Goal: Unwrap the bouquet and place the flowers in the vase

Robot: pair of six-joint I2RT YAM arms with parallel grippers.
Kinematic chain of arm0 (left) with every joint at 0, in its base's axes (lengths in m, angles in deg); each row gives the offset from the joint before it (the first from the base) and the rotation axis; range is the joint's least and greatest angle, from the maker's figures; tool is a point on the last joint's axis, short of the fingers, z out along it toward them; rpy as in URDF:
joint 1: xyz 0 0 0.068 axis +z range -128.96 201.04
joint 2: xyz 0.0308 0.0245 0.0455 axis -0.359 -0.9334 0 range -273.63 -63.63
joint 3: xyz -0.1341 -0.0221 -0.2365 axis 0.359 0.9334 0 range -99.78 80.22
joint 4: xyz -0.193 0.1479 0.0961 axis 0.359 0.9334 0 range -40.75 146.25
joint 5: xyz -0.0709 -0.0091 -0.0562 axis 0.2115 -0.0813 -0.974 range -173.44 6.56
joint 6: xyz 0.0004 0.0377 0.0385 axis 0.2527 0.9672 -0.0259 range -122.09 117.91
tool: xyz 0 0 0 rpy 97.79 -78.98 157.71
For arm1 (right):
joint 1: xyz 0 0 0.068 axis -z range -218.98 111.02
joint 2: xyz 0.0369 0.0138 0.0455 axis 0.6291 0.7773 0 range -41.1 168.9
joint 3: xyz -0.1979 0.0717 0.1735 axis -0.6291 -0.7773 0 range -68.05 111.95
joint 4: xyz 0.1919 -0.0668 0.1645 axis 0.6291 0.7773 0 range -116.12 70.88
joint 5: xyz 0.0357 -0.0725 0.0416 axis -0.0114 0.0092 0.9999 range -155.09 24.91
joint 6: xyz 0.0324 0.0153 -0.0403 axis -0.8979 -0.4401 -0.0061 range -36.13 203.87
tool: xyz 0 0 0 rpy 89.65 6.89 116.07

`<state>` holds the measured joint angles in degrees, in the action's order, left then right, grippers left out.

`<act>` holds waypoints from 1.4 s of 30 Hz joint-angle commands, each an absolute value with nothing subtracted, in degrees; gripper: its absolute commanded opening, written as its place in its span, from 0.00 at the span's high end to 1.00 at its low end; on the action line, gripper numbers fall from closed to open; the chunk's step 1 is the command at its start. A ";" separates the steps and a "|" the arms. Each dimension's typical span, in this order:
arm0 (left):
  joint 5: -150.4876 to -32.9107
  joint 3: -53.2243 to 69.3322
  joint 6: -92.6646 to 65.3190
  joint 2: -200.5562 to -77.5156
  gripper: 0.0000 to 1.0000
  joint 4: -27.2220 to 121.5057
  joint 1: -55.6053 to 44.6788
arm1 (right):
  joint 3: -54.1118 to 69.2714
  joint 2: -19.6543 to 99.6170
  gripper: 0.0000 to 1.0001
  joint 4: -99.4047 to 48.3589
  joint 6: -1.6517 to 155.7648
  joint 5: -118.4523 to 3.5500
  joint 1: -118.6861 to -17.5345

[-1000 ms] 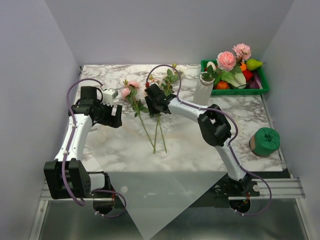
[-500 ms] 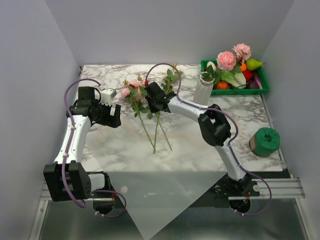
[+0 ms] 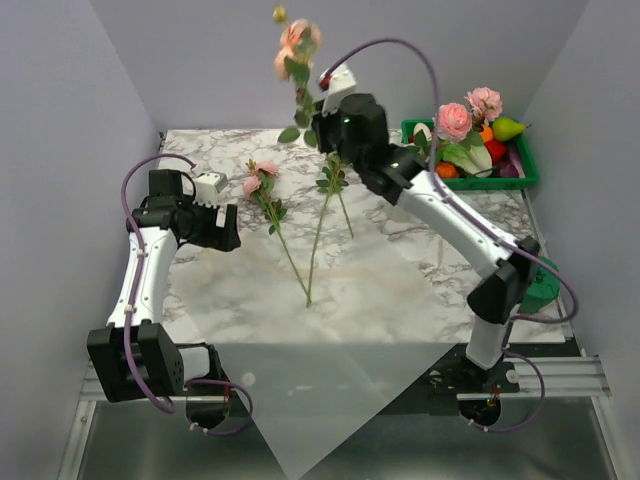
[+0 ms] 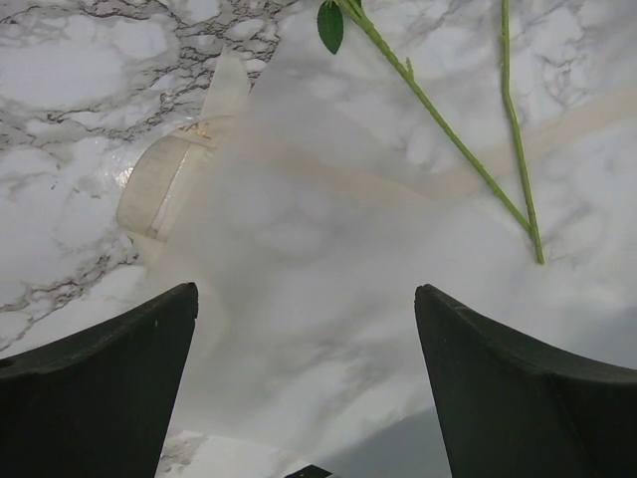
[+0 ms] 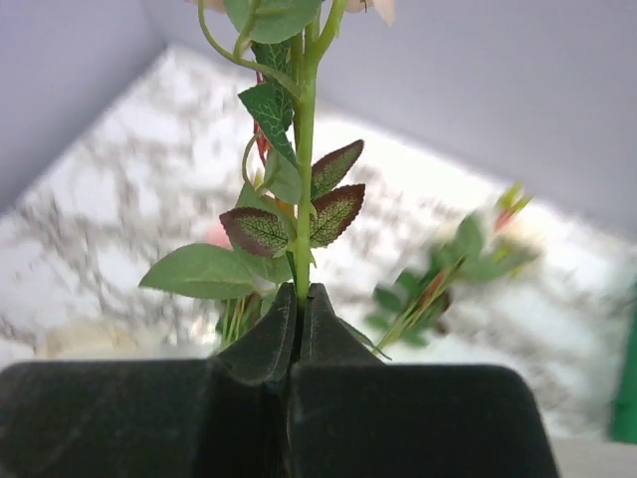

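My right gripper (image 3: pixel 320 125) is raised high over the back of the table, shut on the green stem of one flower (image 3: pixel 297 42). Its pink bloom points up and the stem's tail hangs below. In the right wrist view the gripper (image 5: pixel 302 294) pinches that stem (image 5: pixel 304 179) just under red-edged leaves. Two more flowers lie on the marble: a pink one (image 3: pixel 262 178) and a leafy one (image 3: pixel 331 180). My left gripper (image 3: pixel 225 232) hovers low at the left, open (image 4: pixel 304 289) over hazy white wrapping paper (image 4: pixel 328 229) and a cream ribbon (image 4: pixel 164 184). The vase is hidden behind my right arm.
Two pink roses (image 3: pixel 453 120) stand up behind the right arm. A green tray (image 3: pixel 522 180) of toy produce sits at the back right. A green roll (image 3: pixel 543 285) lies by the right elbow. A translucent sheet (image 3: pixel 310 400) overhangs the near edge.
My right gripper shut on one flower's stem and lifted it off the table, up and toward the back. The other two stems shifted slightly. The left arm barely moved.
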<state>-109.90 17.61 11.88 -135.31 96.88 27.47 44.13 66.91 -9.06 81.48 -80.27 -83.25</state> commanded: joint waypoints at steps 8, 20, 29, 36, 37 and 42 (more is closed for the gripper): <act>-113.67 15.36 13.11 -136.40 0.01 99.08 28.42 | 31.64 46.82 1.00 -43.10 99.94 -91.64 -72.21; -115.69 15.36 15.57 -137.63 0.01 100.40 28.59 | 22.21 46.96 1.00 -66.52 107.77 -92.69 -68.25; -116.31 14.22 18.30 -137.28 0.01 102.68 28.68 | 20.55 50.56 1.00 -75.06 111.20 -93.22 -67.37; -116.48 15.18 18.91 -136.67 0.01 103.12 28.68 | 18.87 53.56 1.00 -78.06 110.86 -95.06 -66.93; -116.48 15.27 19.00 -136.49 0.01 103.12 28.68 | 18.61 53.99 1.00 -78.15 110.59 -95.41 -66.93; -115.61 15.80 19.61 -135.61 0.01 103.30 28.68 | 15.71 54.35 1.00 -78.23 108.66 -96.03 -66.93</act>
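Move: The vase that the right hand's flower is bound for stands about 20 cm to the right of this hand and 3 cm farther out, its middle some 20 cm below. The yellow-budded flower lies nearly under the hand, roughly 32 cm down, 2 cm back and 2 cm right; the pink flower is on the table too, 4 cm back and 9 cm left of the hand. From the left hand, the vase is about 14 cm ahead and 38 cm right, its middle 3 cm lower. The right hand, still pinching the flower's stem, swings fast some 20 cm up and a little over 20 cm right, away from the flowers on the table to above the vase, while the wrist tips the fingers up by about 45 degrees and turns clockwise by about 35, standing the stem upright. It then hovers briefly and eases about 3 cm forward and 5 cm down, lowering the stem towards the vase mouth with the fingers kept shut. ##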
